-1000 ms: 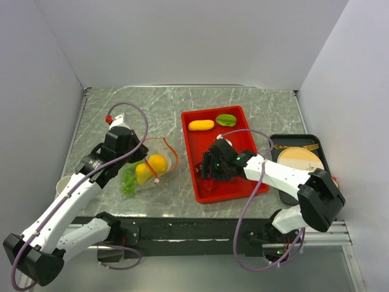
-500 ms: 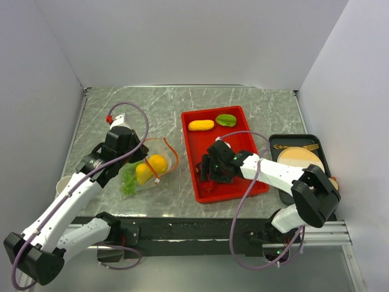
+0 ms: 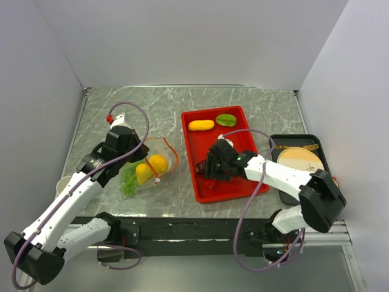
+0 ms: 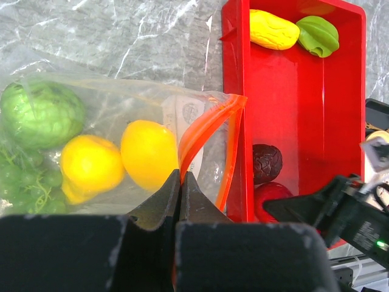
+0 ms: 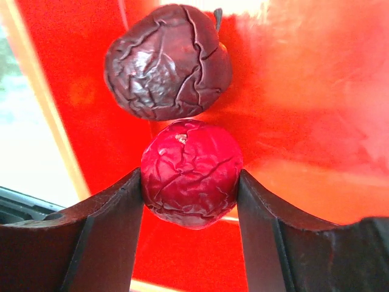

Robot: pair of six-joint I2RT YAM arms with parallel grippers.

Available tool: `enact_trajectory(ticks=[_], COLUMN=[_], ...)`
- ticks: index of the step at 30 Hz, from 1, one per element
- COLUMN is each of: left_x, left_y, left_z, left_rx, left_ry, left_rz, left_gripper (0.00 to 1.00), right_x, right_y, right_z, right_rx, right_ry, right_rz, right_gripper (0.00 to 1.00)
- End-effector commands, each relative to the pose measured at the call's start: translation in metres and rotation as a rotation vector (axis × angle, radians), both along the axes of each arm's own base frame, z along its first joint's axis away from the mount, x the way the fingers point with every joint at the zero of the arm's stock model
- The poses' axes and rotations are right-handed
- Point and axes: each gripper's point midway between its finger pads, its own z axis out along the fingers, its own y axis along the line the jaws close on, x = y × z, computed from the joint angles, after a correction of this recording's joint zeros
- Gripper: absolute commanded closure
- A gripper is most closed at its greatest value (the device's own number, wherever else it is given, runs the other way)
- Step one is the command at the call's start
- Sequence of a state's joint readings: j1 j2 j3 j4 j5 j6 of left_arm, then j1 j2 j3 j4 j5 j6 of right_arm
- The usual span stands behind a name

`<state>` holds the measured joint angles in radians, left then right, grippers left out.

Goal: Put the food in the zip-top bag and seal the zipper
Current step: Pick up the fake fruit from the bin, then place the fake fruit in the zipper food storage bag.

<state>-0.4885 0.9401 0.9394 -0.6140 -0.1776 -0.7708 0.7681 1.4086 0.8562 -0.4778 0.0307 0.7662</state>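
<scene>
The clear zip-top bag [image 3: 150, 168] lies left of the red tray [image 3: 194, 146]. It holds two yellow fruits [image 4: 149, 155], a green round fruit [image 4: 42, 112] and green grapes [image 4: 24, 182]. My left gripper [image 4: 180, 179] is shut on the bag's mouth at the orange-red zipper [image 4: 206, 131]. My right gripper [image 5: 190, 188] is shut on a red fruit [image 5: 191, 173] in the tray's near part, its fingers touching both sides. A dark red fruit [image 5: 167, 61] lies just beyond it. A yellow food [image 3: 200, 125] and a green one [image 3: 226, 120] lie at the tray's far end.
A black tray [image 3: 284, 141] with a tan plate [image 3: 298, 159] and wooden cutlery stands right of the red tray. A pale cup [image 3: 62, 182] sits at the table's left edge. Grey walls close in the left, back and right.
My right gripper has shifted slightly to the right in the tray's near part. The left arm and the bag have not moved.
</scene>
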Motion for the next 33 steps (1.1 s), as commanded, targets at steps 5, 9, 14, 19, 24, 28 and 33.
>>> enact_trajectory(ticks=[5,9,14,19,24,28,33], left_x=[0.002,0.002,0.002,0.002,0.001,-0.001,-0.002], left_y=[-0.001,0.000,0.000,0.000,0.000,0.001,-0.001], left_z=[0.020,0.025,0.020,0.022,0.023,0.022,0.021], left_rx=[-0.019,-0.028,-0.017,-0.018,-0.023,-0.033,-0.045], left_ry=[-0.055,-0.075,-0.059,-0.065,-0.064,-0.064,-0.062], left_rz=[-0.005,-0.005,-0.007,-0.008,-0.003,0.002,-0.003], left_gripper=[0.99,0.99,0.99,0.99,0.99,0.99,0.99], right_x=[0.014,0.019,0.033,0.046,0.056,0.060,0.062], right_y=[-0.009,-0.014,-0.018,-0.009,0.008,0.018,0.042], right_z=[0.042,0.052,0.089,0.129,0.162,0.180,0.192], right_rx=[0.013,-0.005,0.003,0.061,0.131,0.195,0.317], right_ry=[-0.129,-0.161,-0.272,-0.369,-0.417,-0.448,-0.450], right_rz=[-0.043,-0.059,-0.073,-0.071,-0.045,-0.039,-0.013], right_gripper=[0.58,0.58,0.57,0.56,0.56,0.57,0.56])
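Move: Some 15 cm to the left of the right hand, which already grips the red fruit low in the bin, and about 6 cm ahead and 6 cm up, is the bag's open mouth. The dark fruit sits about 5 cm ahead and 2 cm left at the same height; the bin's left wall is roughly 6 cm left, straight across. From the left hand, pinching the zipper, the mouth's middle lies about 5 cm right, level fore and aft, and 5 cm below. Lifting the gripped red fruit steeply out of the bin, the right hand climbs about 16 cm, slowly at first with a slight drift right away from the left wall, then fast, swinging forward about 5 cm and back leftward by 3 or 4 cm. Its fingers tilt up and outward some 25 degrees, grip unchanged, while the left hand stays put, still pinching the bag's zipper edge. ##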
